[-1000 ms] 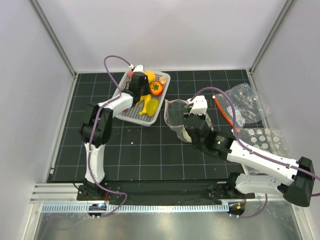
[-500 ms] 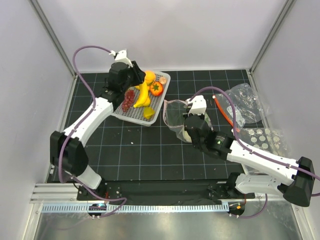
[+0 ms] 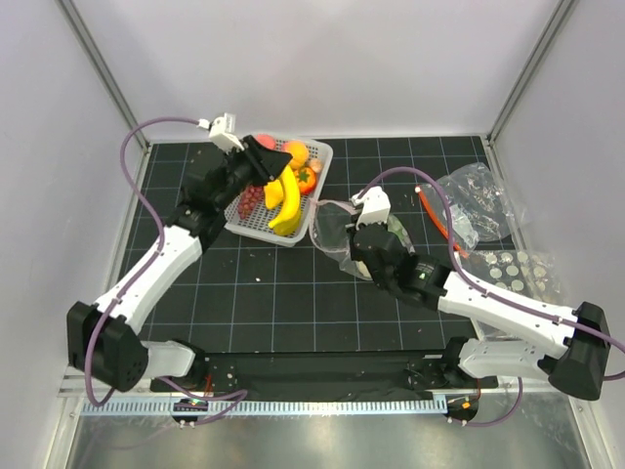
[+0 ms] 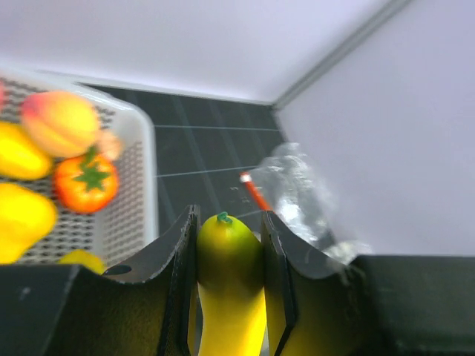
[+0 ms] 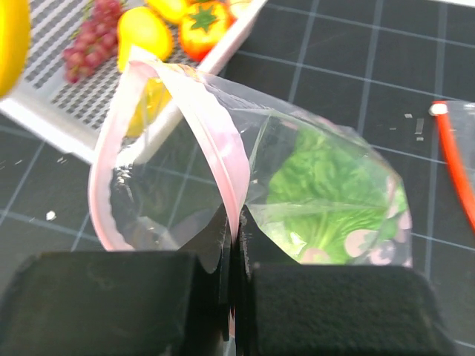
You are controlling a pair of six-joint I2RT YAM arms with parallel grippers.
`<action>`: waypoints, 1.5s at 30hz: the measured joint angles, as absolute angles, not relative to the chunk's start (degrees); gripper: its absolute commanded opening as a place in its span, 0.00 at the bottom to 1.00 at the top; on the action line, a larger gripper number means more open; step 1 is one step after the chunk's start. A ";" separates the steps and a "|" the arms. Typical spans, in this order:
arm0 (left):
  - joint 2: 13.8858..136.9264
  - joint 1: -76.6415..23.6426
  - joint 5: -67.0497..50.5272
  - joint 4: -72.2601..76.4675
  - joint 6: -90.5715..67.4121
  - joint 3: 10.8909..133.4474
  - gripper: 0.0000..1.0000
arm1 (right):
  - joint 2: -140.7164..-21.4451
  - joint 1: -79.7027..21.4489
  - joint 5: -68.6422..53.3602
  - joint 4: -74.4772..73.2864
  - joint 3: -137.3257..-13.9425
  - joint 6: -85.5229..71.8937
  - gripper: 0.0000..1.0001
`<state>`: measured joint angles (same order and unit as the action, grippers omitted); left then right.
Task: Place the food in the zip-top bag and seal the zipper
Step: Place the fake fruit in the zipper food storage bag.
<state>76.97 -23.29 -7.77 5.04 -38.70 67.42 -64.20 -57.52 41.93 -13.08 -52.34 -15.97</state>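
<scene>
My left gripper [image 3: 276, 178] is shut on the yellow banana [image 3: 284, 195] and holds it above the white basket [image 3: 322, 149]. In the left wrist view the banana [image 4: 230, 259] sits upright between the fingers [image 4: 182, 252]. My right gripper [image 5: 236, 230] is shut on the pink zipper rim [image 5: 223, 141] of the zip-top bag [image 3: 330, 227] and holds its mouth open toward the basket. The green cabbage [image 5: 326, 185] lies inside the bag. The orange-red fruit [image 4: 87, 182], peach [image 4: 59, 122], grapes [image 5: 89, 37] and yellow pieces [image 5: 145, 30] lie in the basket.
A clear bag [image 3: 474, 200] with an orange-red strip [image 3: 437, 220] lies at the right rear. A dotted plastic sheet [image 3: 513, 269] lies near the right wall. Grey walls close in the black gridded mat [image 3: 273, 293].
My left gripper has risen out of the basket with the banana. The right gripper with the bag has shifted slightly left.
</scene>
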 measured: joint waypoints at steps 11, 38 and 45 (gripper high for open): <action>74.43 -31.11 -27.49 34.81 -49.50 61.45 0.00 | -63.81 -56.47 25.08 -17.28 -55.81 -17.61 0.01; 72.93 -42.78 -42.13 53.58 -36.47 52.77 0.00 | -57.25 -54.57 7.01 -35.38 -69.89 -22.87 0.01; 75.00 -42.78 -41.95 56.40 -37.01 46.19 0.00 | -56.62 -54.35 9.32 -36.53 -69.95 -22.39 0.01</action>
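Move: Back and to the right of the left hand, which already holds the banana by its stem end, the bag's open mouth lies about 11 cm back, 11 cm right and 12 cm lower. The fruit basket stands some 12 cm ahead and 3 cm left, 29 cm below, with the tomato 16 cm ahead and 4 cm right. From the right hand, pinching the rim, the mouth centre is about 6 cm left and 2 cm ahead; the bagged lettuce lies roughly 4 cm ahead, 6 cm right, lower. Swinging back some 20 cm and right past the basket, the left arm carries the banana up to the bag mouth, rising first, then sinking about 10 cm to lower its hanging end in, while the wrist turns clockwise about 50 degrees and tips up. The right hand keeps its pinch on the rim, drawing the bag back and up about 8 cm each and turning it counter-clockwise to meet the banana. ##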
